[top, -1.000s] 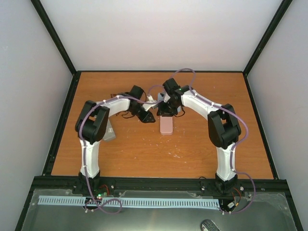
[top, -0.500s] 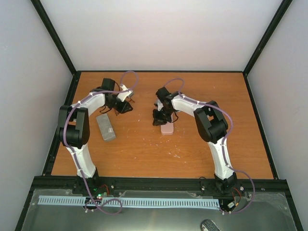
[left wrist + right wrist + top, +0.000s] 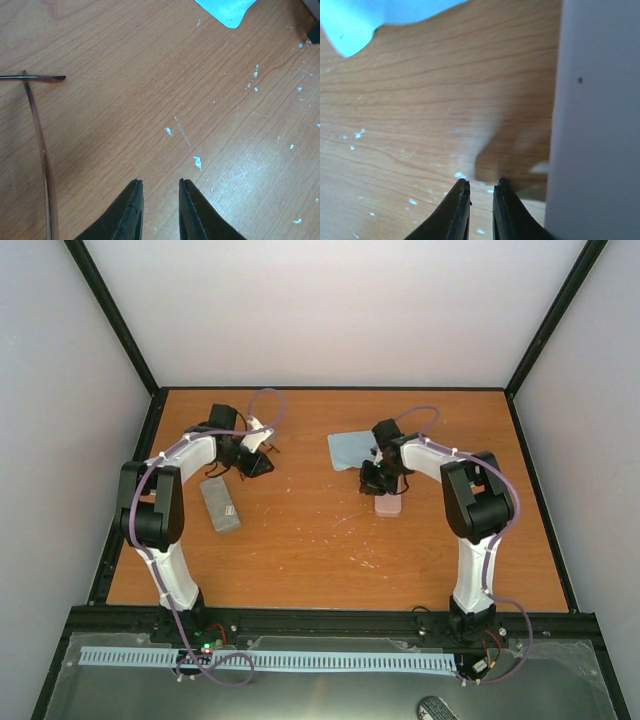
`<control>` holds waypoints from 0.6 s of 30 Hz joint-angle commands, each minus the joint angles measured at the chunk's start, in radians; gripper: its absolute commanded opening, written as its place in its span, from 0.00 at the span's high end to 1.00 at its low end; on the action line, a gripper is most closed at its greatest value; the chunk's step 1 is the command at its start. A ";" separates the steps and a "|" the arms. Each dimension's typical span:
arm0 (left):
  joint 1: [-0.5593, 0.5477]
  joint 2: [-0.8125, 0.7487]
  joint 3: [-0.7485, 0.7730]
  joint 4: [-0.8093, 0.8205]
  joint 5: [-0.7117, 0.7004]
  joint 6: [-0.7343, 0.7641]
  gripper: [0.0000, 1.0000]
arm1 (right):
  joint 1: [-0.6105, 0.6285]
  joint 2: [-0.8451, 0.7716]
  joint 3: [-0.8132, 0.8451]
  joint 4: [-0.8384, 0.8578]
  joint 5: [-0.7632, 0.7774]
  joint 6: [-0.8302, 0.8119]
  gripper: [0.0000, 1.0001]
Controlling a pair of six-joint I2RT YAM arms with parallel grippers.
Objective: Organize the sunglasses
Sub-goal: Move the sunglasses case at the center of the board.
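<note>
In the left wrist view a thin dark brown wire arm of the sunglasses (image 3: 39, 135) lies on the wood at the far left; the tip of the other arm crosses it. My left gripper (image 3: 159, 181) hovers to its right, apart from it and narrowly open, with only bare wood between the fingers. In the top view it sits left of centre. My right gripper (image 3: 373, 480) is just left of the pink case (image 3: 388, 506). Its fingers (image 3: 481, 181) stand narrowly open with nothing between them, beside a pale blurred surface (image 3: 597, 125).
A grey case (image 3: 220, 505) lies near the left arm. A light blue cloth (image 3: 352, 450) lies flat behind the right gripper; its corners show in both wrist views (image 3: 227, 12) (image 3: 355, 25). The wooden table (image 3: 300, 540) has black rails round its edge.
The left arm swung from the centre to the left, then stayed. The right arm moved right, its jaws narrowed, the pink case now lies further right and the blue cloth is uncovered.
</note>
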 commanded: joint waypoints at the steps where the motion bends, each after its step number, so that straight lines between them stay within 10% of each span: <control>1: 0.033 -0.047 -0.005 -0.008 -0.006 -0.011 0.79 | -0.057 -0.009 -0.049 -0.031 0.116 -0.013 0.86; 18: 0.344 -0.069 0.017 -0.125 -0.112 0.122 0.79 | -0.334 -0.095 -0.210 -0.115 0.222 -0.177 0.84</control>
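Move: The pink sunglasses case stands against the outer side of my right hand, its middle about 6 cm to the right, level fore and aft and at about the same height. The blue cloth lies some 11 cm ahead and 4 cm left of that hand. From my raised left hand the pink case is about 32 cm right and 5 cm back; the brown sunglasses lie 5 cm left and 4 cm ahead, and the grey case 14 cm left and 10 cm back. With my right gripper low and its fingers nearly shut, I keep pushing the pink case along the board to the right for some 13 cm, the hand's outer side against the case's left wall, turning slightly clockwise. My empty left hand meanwhile speeds up leftward, about 12 cm, passing above the near part of the brown sunglasses towards the grey case and turning about 15 degrees counter-clockwise. ##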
